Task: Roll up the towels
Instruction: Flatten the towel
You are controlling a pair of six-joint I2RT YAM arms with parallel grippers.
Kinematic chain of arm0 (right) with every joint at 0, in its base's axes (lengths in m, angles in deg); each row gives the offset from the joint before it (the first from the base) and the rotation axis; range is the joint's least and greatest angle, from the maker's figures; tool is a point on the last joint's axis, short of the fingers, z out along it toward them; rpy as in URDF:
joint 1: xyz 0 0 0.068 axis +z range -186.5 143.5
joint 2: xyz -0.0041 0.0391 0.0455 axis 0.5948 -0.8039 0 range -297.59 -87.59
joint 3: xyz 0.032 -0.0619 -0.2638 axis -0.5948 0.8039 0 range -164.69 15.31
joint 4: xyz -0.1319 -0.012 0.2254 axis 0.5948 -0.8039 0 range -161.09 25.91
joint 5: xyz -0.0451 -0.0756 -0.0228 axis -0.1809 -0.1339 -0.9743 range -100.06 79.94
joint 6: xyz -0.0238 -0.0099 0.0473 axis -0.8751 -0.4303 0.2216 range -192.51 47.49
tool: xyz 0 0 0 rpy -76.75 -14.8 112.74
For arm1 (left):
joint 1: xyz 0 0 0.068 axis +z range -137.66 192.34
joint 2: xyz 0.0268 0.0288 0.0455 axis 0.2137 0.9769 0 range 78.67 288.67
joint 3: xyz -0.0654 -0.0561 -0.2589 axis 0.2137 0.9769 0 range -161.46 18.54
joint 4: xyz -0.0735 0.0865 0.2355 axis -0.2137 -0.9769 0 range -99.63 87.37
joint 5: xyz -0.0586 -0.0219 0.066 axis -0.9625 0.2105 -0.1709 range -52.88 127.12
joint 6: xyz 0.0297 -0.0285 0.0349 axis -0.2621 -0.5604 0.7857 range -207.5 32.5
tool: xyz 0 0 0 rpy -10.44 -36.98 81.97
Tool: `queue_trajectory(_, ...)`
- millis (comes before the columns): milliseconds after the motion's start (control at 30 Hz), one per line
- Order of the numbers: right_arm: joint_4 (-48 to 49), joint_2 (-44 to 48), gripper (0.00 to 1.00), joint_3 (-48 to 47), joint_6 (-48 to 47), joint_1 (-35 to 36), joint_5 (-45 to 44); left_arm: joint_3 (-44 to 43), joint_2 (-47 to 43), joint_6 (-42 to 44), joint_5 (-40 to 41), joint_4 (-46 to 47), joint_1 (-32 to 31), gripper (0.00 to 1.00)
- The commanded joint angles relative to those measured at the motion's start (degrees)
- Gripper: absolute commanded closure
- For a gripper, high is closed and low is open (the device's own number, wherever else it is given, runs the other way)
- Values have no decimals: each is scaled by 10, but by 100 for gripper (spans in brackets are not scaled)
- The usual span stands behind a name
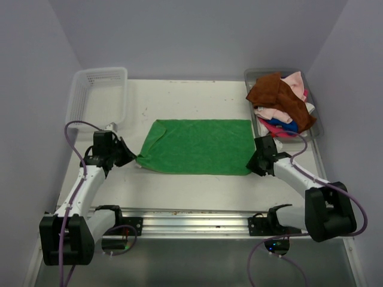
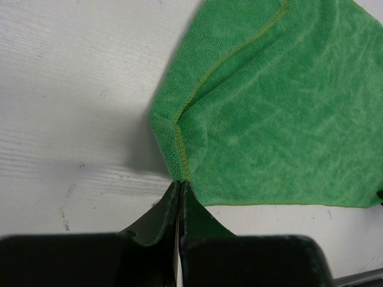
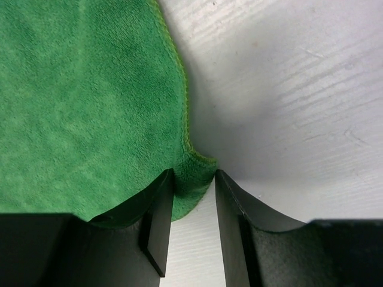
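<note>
A bright green towel (image 1: 194,146) lies spread flat in the middle of the table. My left gripper (image 1: 128,156) is at its near-left corner, jaws pressed together on the towel's edge (image 2: 181,173), which rises in a small fold. My right gripper (image 1: 254,161) is at the near-right corner. Its fingers (image 3: 160,197) stand a little apart with the towel's corner (image 3: 194,170) bunched between them. More towels are heaped at the back right: a rust brown one (image 1: 275,92) on top, pale pink (image 1: 293,81) and blue (image 1: 281,127) under it.
The heap sits in a clear grey tray (image 1: 315,128) at the back right. A white mesh basket (image 1: 99,89) stands at the back left. Purple walls close in the table on three sides. A metal rail (image 1: 191,215) with the arm bases runs along the near edge.
</note>
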Motion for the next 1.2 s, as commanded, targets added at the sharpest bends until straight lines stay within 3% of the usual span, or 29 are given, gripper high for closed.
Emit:
queue_trajectory(0,-28,30,67,10,10,-3,-6,-16,-6,-6,-6,15,4,100)
queue_trajectory(233,-33,59,70,29,10,-2,-1,-14,-4,-6,-12,18,4,100)
queue_trajectory(333,-28,60,76,36,10,-2,-1,-11,-6,-5,-14,18,4,100)
queue_trajectory(533,-30,65,100,31,7,-2,-8,-8,-13,-4,-16,14,4,100)
queue_trajectory(733,-76,91,100,-40,-15,-3,-16,-41,-12,-3,-22,3,4,100)
queue_trajectory(1167,-199,119,100,-399,-105,-7,-93,-435,80,-24,-80,-50,31,100)
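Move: The towel's near-right corner sits between the right hand's half-open fingers, about 1 cm back and 1 cm below; the grey bin is some 23 cm ahead and 11 cm right of that hand. The left hand already holds the near-left corner, slightly raised; from it the near-right corner is about 37 cm right, 3 cm back and 5 cm lower, and the white basket 23 cm ahead, 14 cm left. Right fingers ease back, pinch the near-right corner, then both hands lift the towel some 25 cm, swinging forward. ##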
